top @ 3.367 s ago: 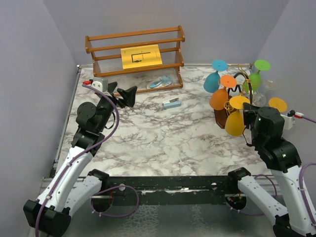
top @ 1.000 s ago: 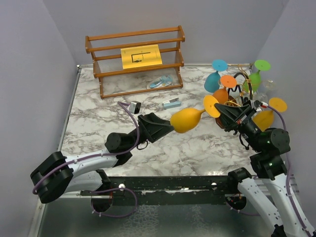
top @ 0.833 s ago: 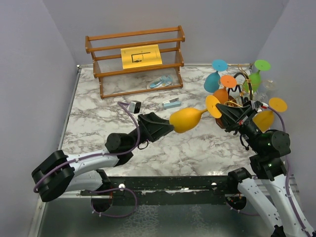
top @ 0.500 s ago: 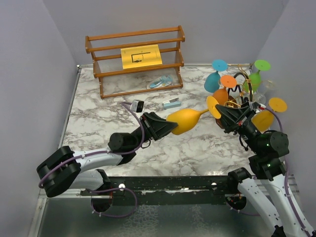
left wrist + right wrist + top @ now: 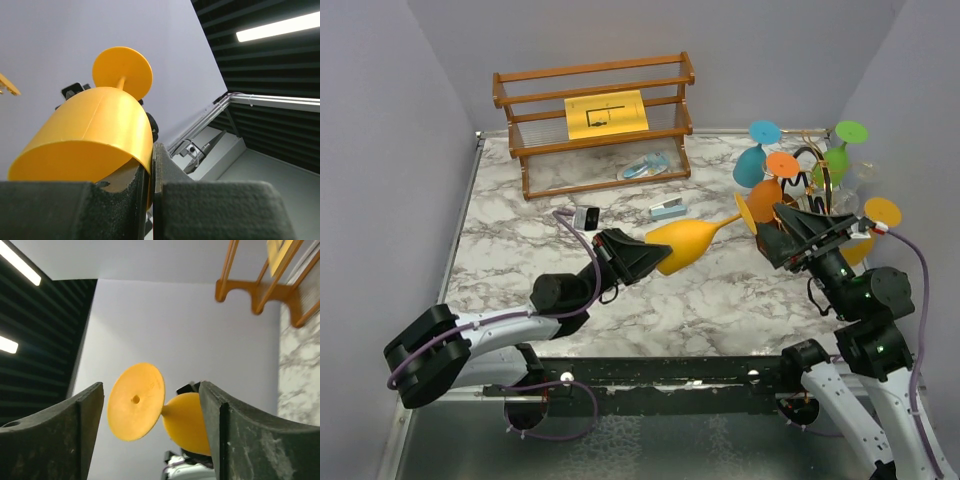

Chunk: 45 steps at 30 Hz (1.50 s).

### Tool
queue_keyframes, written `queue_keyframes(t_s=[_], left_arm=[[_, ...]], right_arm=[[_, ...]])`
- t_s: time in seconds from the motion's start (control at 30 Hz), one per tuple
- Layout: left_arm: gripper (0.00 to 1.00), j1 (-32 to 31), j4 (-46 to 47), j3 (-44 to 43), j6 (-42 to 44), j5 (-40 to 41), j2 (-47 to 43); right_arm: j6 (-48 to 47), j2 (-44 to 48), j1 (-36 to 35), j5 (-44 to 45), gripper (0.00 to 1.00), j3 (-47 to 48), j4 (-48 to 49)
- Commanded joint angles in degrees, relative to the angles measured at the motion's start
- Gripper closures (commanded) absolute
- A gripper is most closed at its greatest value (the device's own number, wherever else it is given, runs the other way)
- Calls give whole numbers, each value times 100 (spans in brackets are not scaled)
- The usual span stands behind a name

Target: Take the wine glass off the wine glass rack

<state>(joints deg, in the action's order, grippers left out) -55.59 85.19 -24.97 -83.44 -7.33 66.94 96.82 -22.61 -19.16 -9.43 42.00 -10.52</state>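
A yellow wine glass [image 5: 685, 245] lies on its side in the air over the table's middle, its foot [image 5: 745, 213] pointing at the wine glass rack [image 5: 812, 152]. My left gripper [image 5: 653, 258] is shut on the rim of its bowl; in the left wrist view the pads [image 5: 165, 170] pinch the bowl's yellow wall [image 5: 95, 135]. My right gripper [image 5: 778, 232] stands open just right of the foot. In the right wrist view the foot [image 5: 136, 401] hangs between the spread fingers [image 5: 240, 435] without touching them. The rack's base is mostly hidden behind the right gripper.
Several coloured glasses still hang on the rack: teal [image 5: 750, 165], orange [image 5: 765, 195], green [image 5: 835, 160]. A slatted wooden shelf [image 5: 530, 145] with a yellow sheet stands at the back. A small blue-white object [image 5: 667, 209] lies in front of it.
My left gripper closed on the yellow glass's bowl. My right gripper opened and let go of the glass. The glass has shifted left, away from the rack.
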Motion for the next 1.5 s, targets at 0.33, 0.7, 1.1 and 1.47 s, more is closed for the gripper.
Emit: queue_keyframes(t_s=[0.33, 0.7, 1.1, 1.47], left_arm=[[100, -15, -4530, -335, 1214, 963, -1431], [100, -13, -9999, -2196, 1866, 2250, -1530], [100, 256, -14446, -4866, 2513, 2785, -226], [100, 1990, -15492, -6768, 5160, 1816, 1483]], right_arm=[[-4460, 213, -17, 2080, 9, 1072, -1989], [-6425, 288, -153, 2784, 3, 1500, -2146], [-6759, 255, -395, 3101, 1, 1691, -2429], [-6801, -372, -399, 2282, 0, 2178, -2720]])
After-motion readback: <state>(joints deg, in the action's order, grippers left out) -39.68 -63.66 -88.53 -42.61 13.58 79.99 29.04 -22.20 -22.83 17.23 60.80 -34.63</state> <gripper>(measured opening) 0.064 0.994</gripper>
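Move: The left hand pinches the yellow wine glass by its bowl rim; the open table it is taken over lies some 20 cm ahead, 9 cm left and 38 cm below. The stapler is about 30 cm ahead, 1 cm right and 38 cm below, the wooden shelf about 45 cm ahead, 12 cm left and 25 cm below. From the emptied right hand, the glass is about 10 cm left and level, the glass rack 15 cm ahead, 10 cm right and 22 cm below. Keeping its pinch on the bowl rim, the left hand carries the yellow glass down and forward, then forward and left over the open table, some 15 cm lower in all, rolling over by about 110 degrees to swing the base downward. The right hand, already letting go, opens fully and backs off about 10 cm right, away from the glass, rolling its left side down and turning clockwise. ##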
